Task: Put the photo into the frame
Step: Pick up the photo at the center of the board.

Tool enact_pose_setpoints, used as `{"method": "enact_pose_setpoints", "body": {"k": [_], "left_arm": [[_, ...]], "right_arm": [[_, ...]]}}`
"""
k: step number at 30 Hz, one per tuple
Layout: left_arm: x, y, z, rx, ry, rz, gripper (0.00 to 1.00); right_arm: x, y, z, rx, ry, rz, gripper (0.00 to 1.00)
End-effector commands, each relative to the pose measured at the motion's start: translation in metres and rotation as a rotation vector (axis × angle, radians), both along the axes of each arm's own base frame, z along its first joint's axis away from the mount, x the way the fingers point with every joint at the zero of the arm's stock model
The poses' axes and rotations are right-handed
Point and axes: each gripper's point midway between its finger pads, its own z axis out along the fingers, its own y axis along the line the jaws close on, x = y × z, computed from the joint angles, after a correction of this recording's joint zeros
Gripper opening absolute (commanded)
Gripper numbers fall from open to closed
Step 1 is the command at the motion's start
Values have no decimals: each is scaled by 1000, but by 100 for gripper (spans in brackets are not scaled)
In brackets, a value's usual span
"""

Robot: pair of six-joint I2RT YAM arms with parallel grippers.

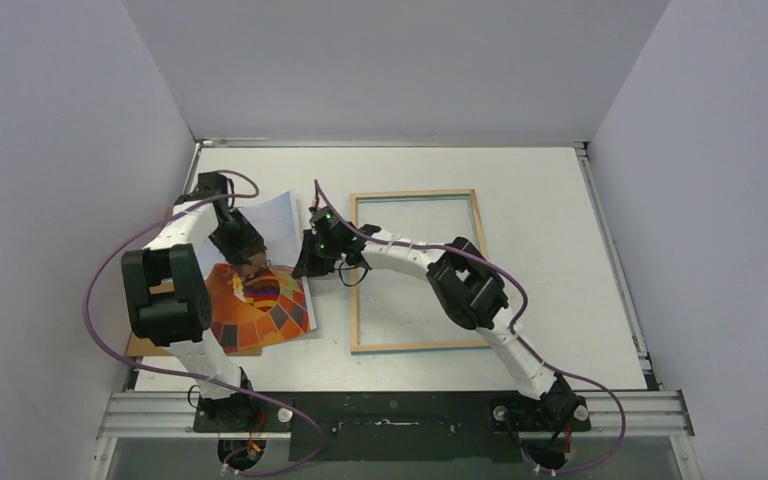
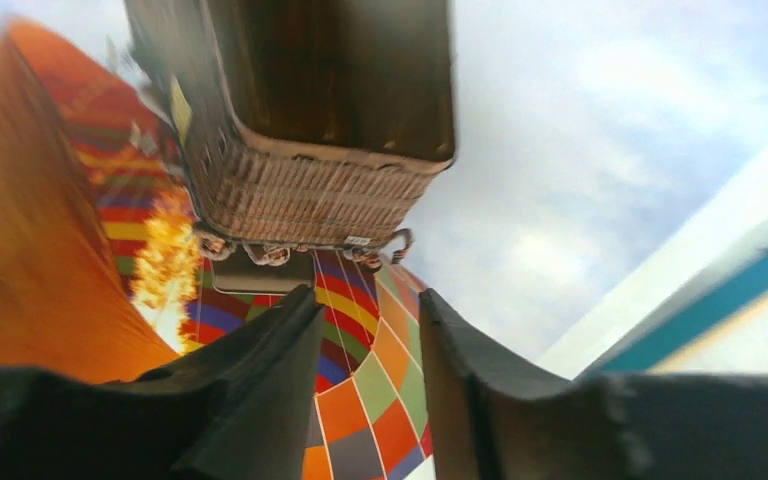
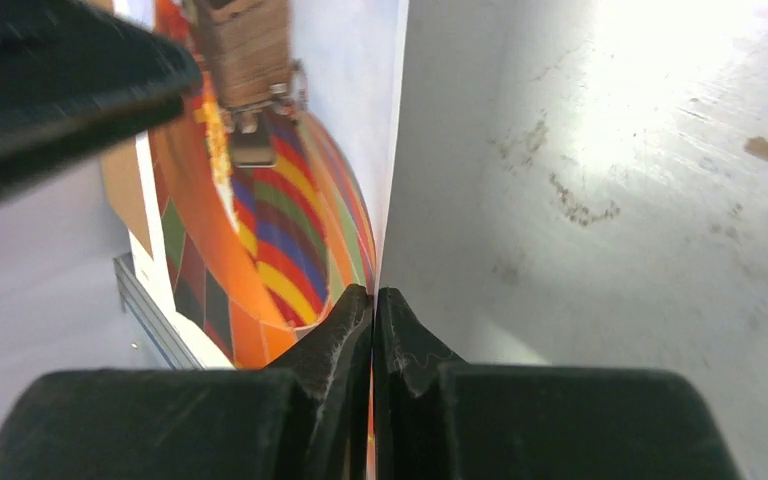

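The photo, an orange multicoloured balloon on pale sky, lies at the table's left, its right edge lifted. My right gripper is shut on that edge. In the right wrist view its fingertips pinch the thin white edge of the photo. My left gripper hovers over the photo's middle. Its jaws stand apart, and the printed balloon shows in the gap. The frame lies flat right of the photo, wood-coloured side up.
A brown backing board lies under the photo and sticks out at its left. The right arm reaches across the frame's left side. Walls close in the table on the left, back and right. The left gripper's finger looms in the right wrist view.
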Motion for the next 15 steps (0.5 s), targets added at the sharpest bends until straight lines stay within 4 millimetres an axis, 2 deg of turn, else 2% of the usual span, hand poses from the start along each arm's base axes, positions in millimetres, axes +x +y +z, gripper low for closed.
{"method": "enact_pose_setpoints", "body": {"k": [1, 5, 8, 12, 14, 15], "left_arm": [[42, -1, 94, 11, -278, -72, 44], [52, -7, 127, -10, -350, -131, 51], [56, -17, 137, -51, -378, -180, 55], [61, -37, 137, -122, -415, -268, 65], [62, -45, 131, -140, -410, -297, 66], [63, -51, 127, -148, -402, -314, 66]], "right_arm": [[16, -28, 113, -48, -269, 94, 0], [15, -82, 146, -180, -303, 137, 0], [23, -137, 166, -258, -283, 105, 0], [29, -212, 201, -373, -295, 36, 0], [28, -247, 216, -438, -294, -2, 0], [21, -266, 222, -477, -273, -15, 0]]}}
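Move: The right hand already pinches the raised right edge of the photo; the photo's middle is some 10 cm to its left, about level with it front to back and 2 cm lower. The frame's middle is about 26 cm to its right, neither ahead nor back, 4 cm down; the brown board's is 21 cm left, 2 cm back, equally low. From the open left hand, the photo's middle is 2 cm back, 1 cm left, 2 cm below. Keeping its shut pinch on the photo's right edge, the right hand first lifts almost straight up off the board, then sweeps right and slightly forward while still climbing, some 19 cm up and 18 cm right in all, its wrist tilting about 20 degrees as it carries the photo over the frame's left side. The left hand backs out of the way empty, rising about 13 cm and going forward over the photo's old place, its fingers opening wider and swinging forward as the wrist tips up. ##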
